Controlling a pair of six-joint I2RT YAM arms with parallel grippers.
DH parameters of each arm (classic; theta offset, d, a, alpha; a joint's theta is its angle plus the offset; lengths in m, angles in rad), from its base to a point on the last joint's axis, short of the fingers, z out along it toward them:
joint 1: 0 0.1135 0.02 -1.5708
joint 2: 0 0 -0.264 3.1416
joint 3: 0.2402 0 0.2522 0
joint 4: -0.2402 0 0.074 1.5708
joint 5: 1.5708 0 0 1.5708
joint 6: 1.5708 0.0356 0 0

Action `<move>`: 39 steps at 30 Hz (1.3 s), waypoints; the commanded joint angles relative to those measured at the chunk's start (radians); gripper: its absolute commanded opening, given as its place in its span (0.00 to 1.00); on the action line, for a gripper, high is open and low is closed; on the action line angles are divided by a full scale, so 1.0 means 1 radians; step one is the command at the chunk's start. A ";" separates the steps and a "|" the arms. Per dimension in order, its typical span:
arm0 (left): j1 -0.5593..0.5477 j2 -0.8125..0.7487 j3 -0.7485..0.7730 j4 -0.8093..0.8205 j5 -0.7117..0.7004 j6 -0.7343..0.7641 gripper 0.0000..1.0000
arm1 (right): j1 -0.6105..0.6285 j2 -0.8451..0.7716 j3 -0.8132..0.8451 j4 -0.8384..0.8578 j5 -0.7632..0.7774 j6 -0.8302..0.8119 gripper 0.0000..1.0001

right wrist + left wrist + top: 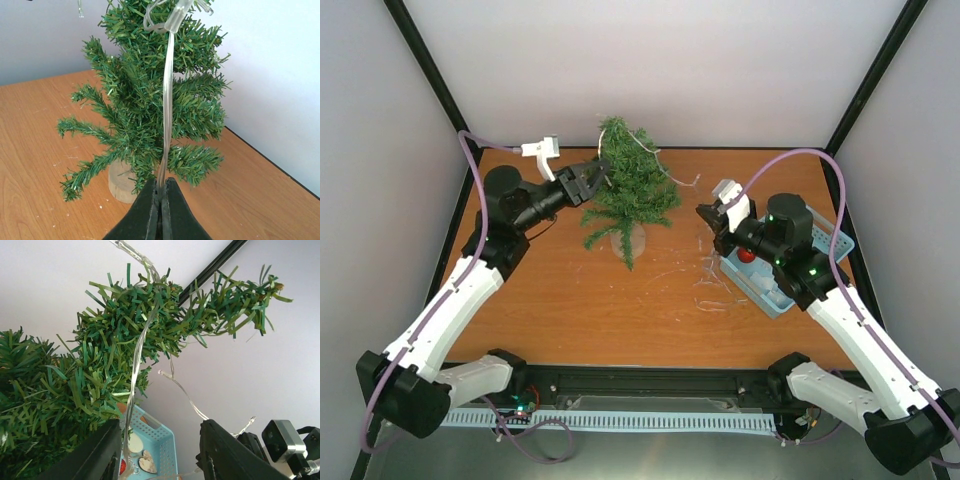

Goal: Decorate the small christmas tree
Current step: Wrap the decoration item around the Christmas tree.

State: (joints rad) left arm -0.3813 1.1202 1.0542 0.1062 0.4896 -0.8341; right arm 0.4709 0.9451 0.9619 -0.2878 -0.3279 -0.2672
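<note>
The small christmas tree (pixel 630 190) stands on its pale wooden base (pixel 120 182) at the back middle of the table. A clear light string (pixel 167 100) is draped over its top and runs down its front. My right gripper (pixel 161 187) is shut on that string, just right of the tree (pixel 708 215). My left gripper (pixel 595 178) is at the tree's upper left side. In the left wrist view its jaws (pixel 160 455) stand open. The clear string (pixel 135 370) hangs loose beside the left finger (pixel 95 455), in front of the green branches (pixel 125 330).
A light blue perforated basket (pixel 790 285) sits at the right under my right arm, with a red ornament (pixel 747 255) and heart-shaped pieces (pixel 146 460) in it. More clear string lies on the table (pixel 705 290) left of the basket. Black frame posts rise at both back corners.
</note>
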 commanded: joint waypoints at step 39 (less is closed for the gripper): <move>-0.030 0.114 0.096 0.035 0.080 0.061 0.01 | -0.002 -0.043 -0.056 0.089 -0.133 0.166 0.03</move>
State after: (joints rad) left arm -0.4034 1.2140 1.1042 0.0906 0.5915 -0.7757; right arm 0.4709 0.9035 0.9306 -0.2455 -0.4278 -0.1516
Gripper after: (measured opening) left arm 0.008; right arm 0.031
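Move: The string of lights passes just past the left hand's open fingertips, about 2 cm ahead and roughly level. The Christmas tree's middle is some 7 cm ahead of that hand, 4 cm to its right and around 18 cm below. From the right hand, already holding another stretch of the string, the aimed-at strand is about 7 cm ahead, 22 cm left and 8 cm up. The tree's middle is 11 cm ahead, 18 cm left, 10 cm down; the basket 8 cm ahead, 22 cm right, 28 cm below. Back and down about a centimetre each, the left hand shuts its half-open fingers on the strand in front of the tree's upper branches, pinching it between the tips. It then goes right about 3 cm, swinging its fingers slightly clockwise, and ends by edging forward. The right hand keeps its pinch on the string and eases back about 2 cm, rising slightly. ##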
